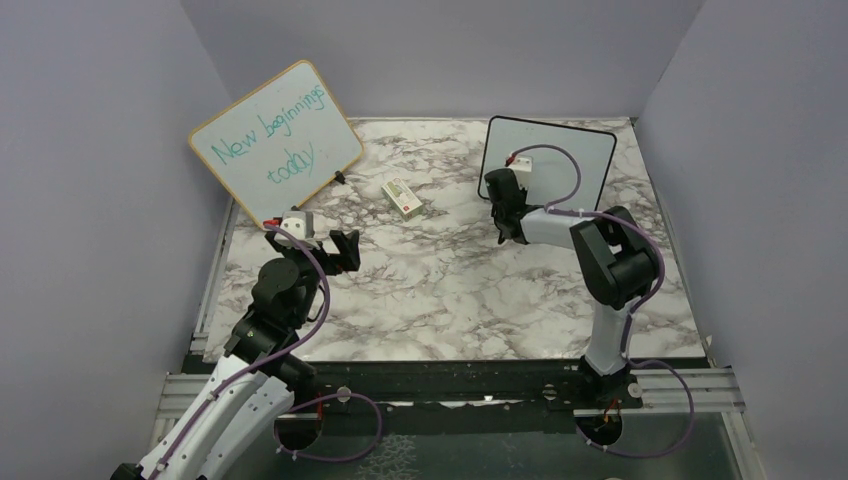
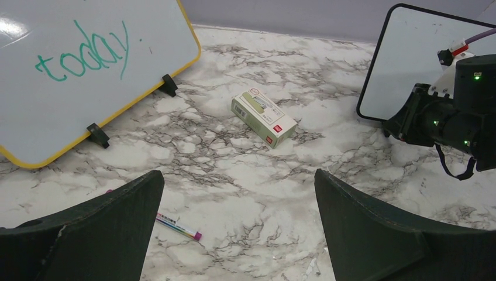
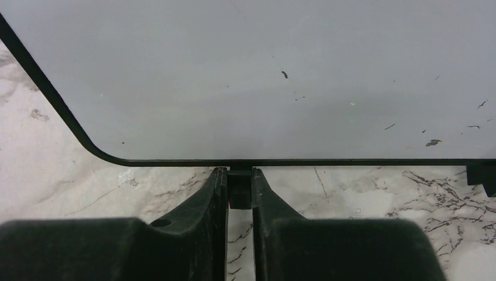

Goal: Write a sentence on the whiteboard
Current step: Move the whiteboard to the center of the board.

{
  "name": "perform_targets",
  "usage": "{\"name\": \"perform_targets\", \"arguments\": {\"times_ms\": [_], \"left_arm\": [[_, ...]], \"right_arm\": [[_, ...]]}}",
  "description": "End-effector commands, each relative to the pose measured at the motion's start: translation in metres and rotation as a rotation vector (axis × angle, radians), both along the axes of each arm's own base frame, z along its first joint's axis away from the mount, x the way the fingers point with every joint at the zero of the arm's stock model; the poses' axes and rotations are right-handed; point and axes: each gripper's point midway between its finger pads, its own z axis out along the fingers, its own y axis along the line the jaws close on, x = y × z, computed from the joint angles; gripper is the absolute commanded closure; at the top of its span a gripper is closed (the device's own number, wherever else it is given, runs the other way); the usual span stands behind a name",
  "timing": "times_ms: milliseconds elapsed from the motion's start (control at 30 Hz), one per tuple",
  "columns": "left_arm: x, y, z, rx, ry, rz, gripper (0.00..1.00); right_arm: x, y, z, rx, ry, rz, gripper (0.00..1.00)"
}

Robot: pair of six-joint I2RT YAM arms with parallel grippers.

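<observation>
The whiteboard [image 1: 555, 160] with its thin black frame stands upright at the back right, and its face [image 3: 263, 76] is blank apart from a few dark specks. No sentence shows on it. My right gripper [image 3: 240, 175] is low at the board's bottom edge, shut on one little black foot [image 3: 240, 190] of the board. A second foot [image 3: 483, 175] sits further right. My left gripper [image 2: 238, 175] hovers open over the marble at the left with nothing between its fingers. A thin pen [image 2: 178, 226] with a magenta end lies below it, partly behind the left finger.
A larger board [image 1: 275, 140] with a yellow-wood frame and teal writing leans at the back left. A small green-and-white box [image 1: 402, 198] lies on the marble between the two boards. Grey walls close in the back and both sides.
</observation>
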Motion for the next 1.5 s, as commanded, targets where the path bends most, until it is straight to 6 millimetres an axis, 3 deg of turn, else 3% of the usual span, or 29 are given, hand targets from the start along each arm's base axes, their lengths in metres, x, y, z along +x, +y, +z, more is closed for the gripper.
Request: {"name": "perform_targets", "arguments": {"times_ms": [0, 867, 1033, 1167, 1367, 1467], "left_arm": [[0.001, 0.003, 0.002, 0.011, -0.016, 0.016, 0.01], [-0.003, 0.019, 0.012, -0.012, -0.004, 0.094, 0.01], [-0.006, 0.018, 0.015, -0.014, 0.006, 0.088, 0.01], [-0.007, 0.02, 0.018, -0.019, 0.017, 0.097, 0.01], [-0.006, 0.022, 0.014, 0.003, 0.036, 0.107, 0.01], [-0.004, 0.017, 0.011, 0.021, 0.049, 0.084, 0.01]], "right_arm": [[-0.019, 0.02, 0.006, 0.015, -0.006, 0.04, 0.96], [-0.21, 0.156, -0.013, 0.073, 0.097, 0.399, 0.99], [-0.233, 0.172, -0.014, 0.076, 0.101, 0.455, 0.99], [-0.247, 0.168, -0.017, 0.062, 0.121, 0.465, 0.99], [-0.253, 0.156, -0.014, 0.071, 0.108, 0.481, 0.99], [-0.252, 0.164, -0.004, 0.103, 0.078, 0.521, 0.92]]}}
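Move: The black-framed whiteboard is already gripped by its left foot in the right hand, its middle about 7 cm ahead, 10 cm to the right and 6 cm higher. The open middle of the table, where it is to go, lies roughly 11 cm back and 12 cm to the left, a couple of centimetres lower. The small box lies about 26 cm left and 2 cm ahead. From the left hand, the table's middle is some 10 cm ahead, 25 cm right and 22 cm below. The black-framed whiteboard, still pinched by its left foot in the right hand's nearly shut fingers, is drawn back about 25 cm and leftward about 16 cm at an almost constant height, towards the middle of the table. The hand turns counter-clockwise by nearly 30 degrees as it goes; near the end the leftward travel dies out and it keeps easing back. ##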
